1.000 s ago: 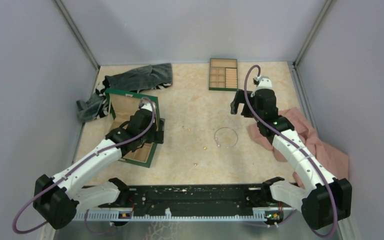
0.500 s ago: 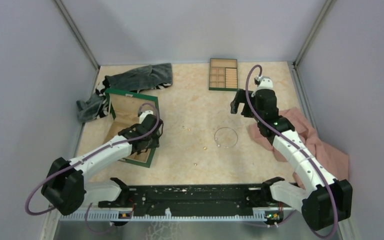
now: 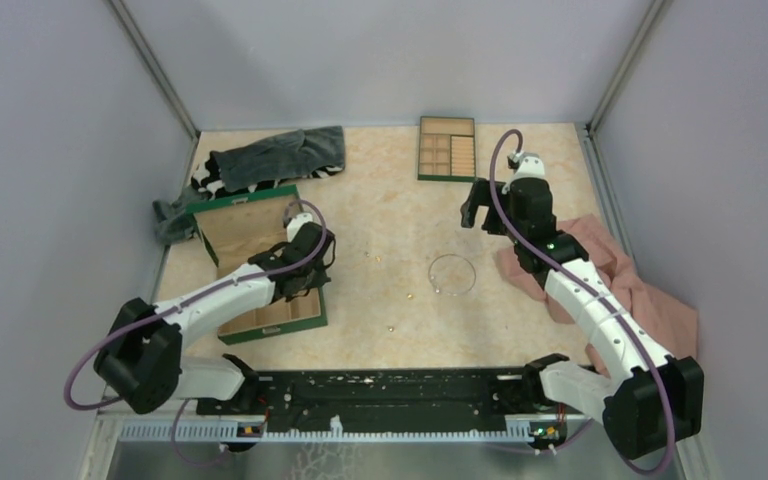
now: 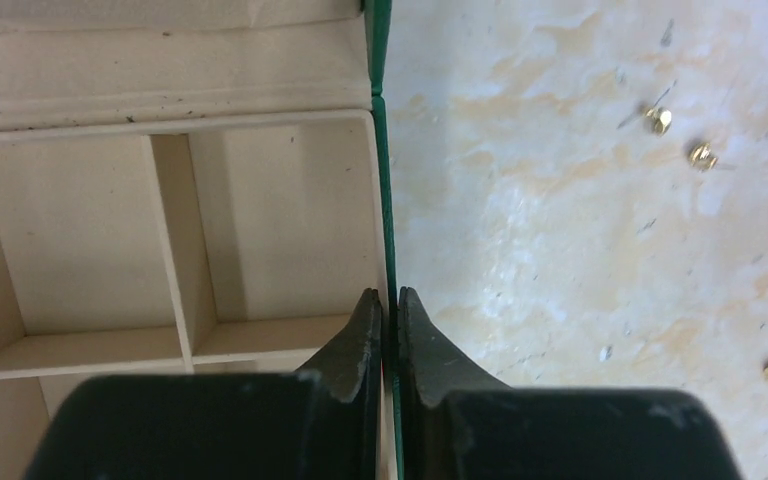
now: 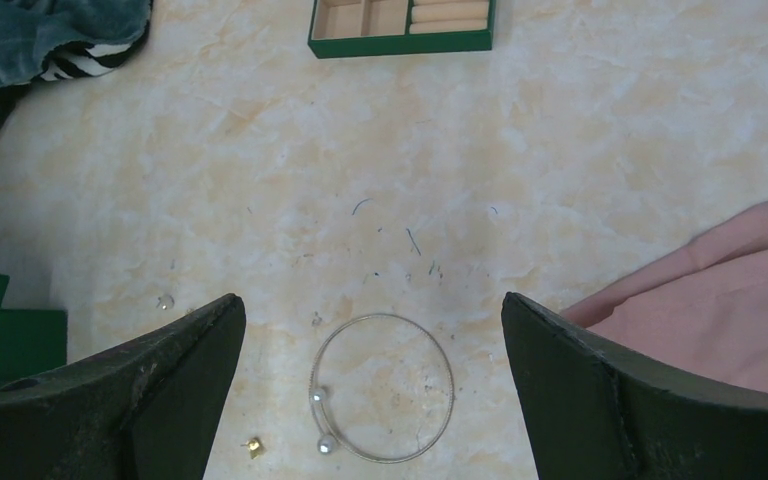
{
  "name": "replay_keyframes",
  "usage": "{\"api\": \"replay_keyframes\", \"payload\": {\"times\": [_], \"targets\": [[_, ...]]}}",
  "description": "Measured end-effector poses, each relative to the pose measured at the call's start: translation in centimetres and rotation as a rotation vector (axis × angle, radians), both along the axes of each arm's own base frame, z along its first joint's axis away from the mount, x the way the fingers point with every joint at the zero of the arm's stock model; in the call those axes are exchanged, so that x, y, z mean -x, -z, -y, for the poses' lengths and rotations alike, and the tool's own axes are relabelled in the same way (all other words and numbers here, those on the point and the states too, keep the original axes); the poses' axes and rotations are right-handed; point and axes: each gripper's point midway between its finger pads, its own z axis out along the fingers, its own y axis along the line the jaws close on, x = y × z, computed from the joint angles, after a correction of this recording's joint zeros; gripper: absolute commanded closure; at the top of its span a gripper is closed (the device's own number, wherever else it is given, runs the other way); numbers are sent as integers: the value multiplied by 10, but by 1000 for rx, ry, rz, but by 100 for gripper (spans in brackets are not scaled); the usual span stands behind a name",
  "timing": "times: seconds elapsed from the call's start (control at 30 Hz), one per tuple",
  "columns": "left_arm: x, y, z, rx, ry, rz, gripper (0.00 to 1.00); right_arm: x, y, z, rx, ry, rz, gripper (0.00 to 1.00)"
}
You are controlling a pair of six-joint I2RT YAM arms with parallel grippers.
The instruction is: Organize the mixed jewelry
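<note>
The thin silvery hoop (image 3: 474,274) lies flat on the table right of centre, with two pearl ends (image 5: 317,395). My right gripper (image 3: 475,205) (image 5: 370,300) hangs above it, wide open and empty. Tiny gold pieces (image 3: 410,295) (image 4: 702,155) lie scattered between the hoop and the green box (image 3: 273,330); one gold stud (image 5: 253,447) sits just left of the hoop. The left gripper (image 3: 312,265) (image 4: 387,300) is shut on the box's thin green right wall (image 4: 380,200), one finger inside a tan compartment, one outside.
The box's lid (image 3: 245,225) stands open toward the back left. A second green tray with tan compartments (image 3: 446,148) sits at the back centre. A dark towel (image 3: 270,160) lies back left, a pink cloth (image 3: 610,270) on the right under the right arm.
The left gripper closed from wide open onto the box wall, and the box swung round with its lid now toward the back. The right arm, hoop and gold pieces stayed put.
</note>
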Motion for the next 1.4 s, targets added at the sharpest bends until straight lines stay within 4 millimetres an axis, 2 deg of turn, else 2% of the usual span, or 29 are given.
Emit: {"api": "replay_keyframes", "payload": {"times": [0.13,0.33,0.4,0.63,0.93,1.0,1.1,1.17,1.3,1.4], "targets": [[-25,-2,15,6,-36,4,100,1,1,1,4,1,-5,2],[-93,-15,52,-11,-87,81,100,9,2,6,23,9,-22,2],[-104,-17,56,-11,-103,95,100,13,-2,9,27,14,-13,2],[-140,-16,55,-30,-208,133,100,27,-16,19,33,36,24,2],[-171,-15,36,-24,-353,157,100,40,0,27,60,48,-25,2],[-177,-14,35,-19,-378,162,82,41,1,27,63,48,-32,2],[-185,-14,36,-17,-386,153,49,42,2,28,68,46,-36,2],[-190,-21,44,12,-373,156,34,43,3,28,70,45,-37,2],[-186,-37,58,65,-293,154,32,43,3,28,70,45,-37,2],[-167,-57,67,98,-211,165,31,42,3,27,69,43,-37,2]]}}
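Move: The left hand already pinches the large green box by its right-hand wall; the box's middle is about 11 cm to the left, 2 cm back and 3 cm lower. The dark towel, towards which the box goes, has its middle about 31 cm ahead and 12 cm left, two gold studs lie 7 cm ahead and 11 cm right, and the small tray 35 cm ahead and 28 cm right. From the right hand, the towel is some 23 cm ahead and 48 cm left. Keeping its pinch on the box wall, the left hand drags the large box nearly level some 18 cm forward towards the dark towel, bearing a little right early on and swinging it about 20 degrees counter-clockwise. Then the fingers open and let go, and the hand rises about 4 cm while drawing back and right. The open, empty right hand backs off about 5 cm, also easing rightward. ##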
